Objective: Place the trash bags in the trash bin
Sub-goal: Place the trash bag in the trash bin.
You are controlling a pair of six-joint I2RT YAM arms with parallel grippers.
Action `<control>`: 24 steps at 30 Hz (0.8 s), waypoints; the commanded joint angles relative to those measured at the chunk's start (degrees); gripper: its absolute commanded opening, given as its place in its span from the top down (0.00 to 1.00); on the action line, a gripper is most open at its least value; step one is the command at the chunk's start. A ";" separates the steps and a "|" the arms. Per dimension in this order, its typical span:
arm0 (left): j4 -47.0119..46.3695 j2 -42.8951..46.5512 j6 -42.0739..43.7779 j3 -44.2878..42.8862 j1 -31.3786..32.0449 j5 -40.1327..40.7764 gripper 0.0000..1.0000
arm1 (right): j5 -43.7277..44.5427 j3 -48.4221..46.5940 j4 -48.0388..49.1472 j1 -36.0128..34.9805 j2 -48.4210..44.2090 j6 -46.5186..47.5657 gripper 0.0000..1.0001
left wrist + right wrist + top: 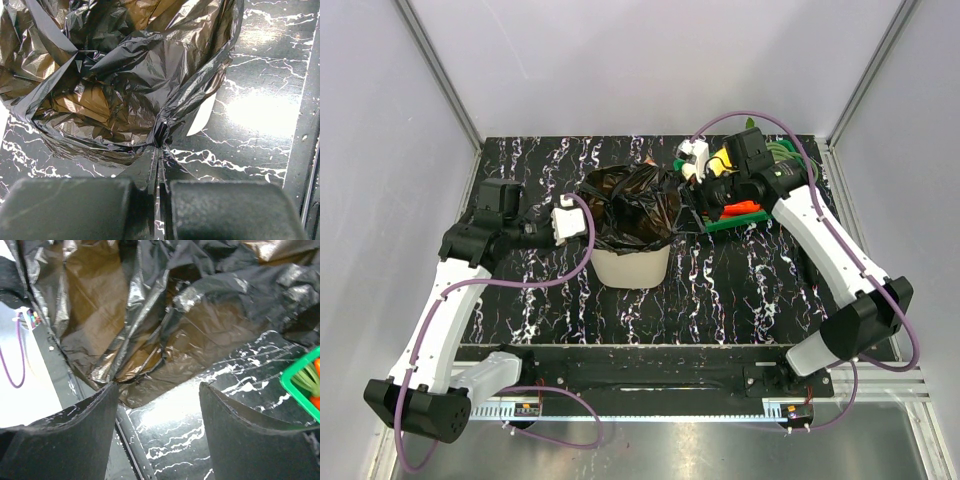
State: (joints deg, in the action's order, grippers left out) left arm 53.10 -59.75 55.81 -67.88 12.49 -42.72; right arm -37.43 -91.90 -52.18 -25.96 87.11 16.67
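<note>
A crinkly black trash bag (638, 205) lies spread over the mouth of the cream trash bin (630, 268) in the middle of the table, and part of it spills over the right rim. My left gripper (575, 222) sits at the bin's left side, shut on a pinched fold of the bag's edge (161, 134). A sliver of the bin's wall (202, 120) shows under the plastic. At the bag's right side, my right gripper (688, 163) is open. Its fingers (95, 410) stand wide apart above the table with nothing between them, and the bag (150, 315) lies just ahead.
A green tray (740, 222) with vegetables stands right of the bin, under the right arm; its corner (300, 385) shows in the right wrist view. The table (750, 290) is black with white marbling. Grey walls close off the back and both sides.
</note>
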 commanded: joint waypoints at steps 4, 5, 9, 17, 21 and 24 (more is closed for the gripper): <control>-0.98 0.33 1.67 -0.59 0.34 -2.37 1.00 | -9.94 -1.35 -0.38 0.29 1.31 4.16 0.36; -0.98 0.33 1.76 -0.68 0.34 -2.19 1.00 | -9.94 -1.35 -0.38 0.29 1.39 4.16 0.38; -1.07 0.42 1.67 -0.59 0.34 -2.10 1.00 | -9.77 -1.53 -0.46 0.29 1.75 4.69 0.53; 1.03 0.60 3.07 -1.38 0.43 -2.37 1.00 | -8.01 -2.32 -4.06 0.47 1.57 7.06 0.81; 3.67 0.86 4.74 -2.61 0.52 -2.81 1.00 | -7.48 -2.06 -5.91 0.82 0.43 8.64 0.90; 4.82 0.95 5.53 -3.58 0.52 -2.81 1.00 | -7.13 -1.62 -6.44 0.99 -0.54 9.17 0.93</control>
State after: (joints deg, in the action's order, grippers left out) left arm 56.29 -59.75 58.52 -68.14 12.75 -42.70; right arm -45.78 -92.58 -56.97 -25.54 88.29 23.53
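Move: The trash bag's loose right-hand edge hangs almost between the open right fingers, about 2 cm back and 1 cm to the left of that hand at about its height. The bin under the bag has its middle some 12 cm left, 1 cm ahead and 14 cm lower; the green crate is roughly 20 cm ahead, 17 cm right. The left hand already pinches the bag's near-left rim; the loose edge is about 21 cm to its right, 3 cm ahead. Back towards its own base by about 2 cm, the right hand edges onto the bag's loose edge, going slightly left and then easing part-way back. It swings some 10 degrees counter-clockwise as its wide-open fingers shut and pinch the plastic. The left hand keeps its closed grip on the rim, easing back and down about 1 cm at the end. ##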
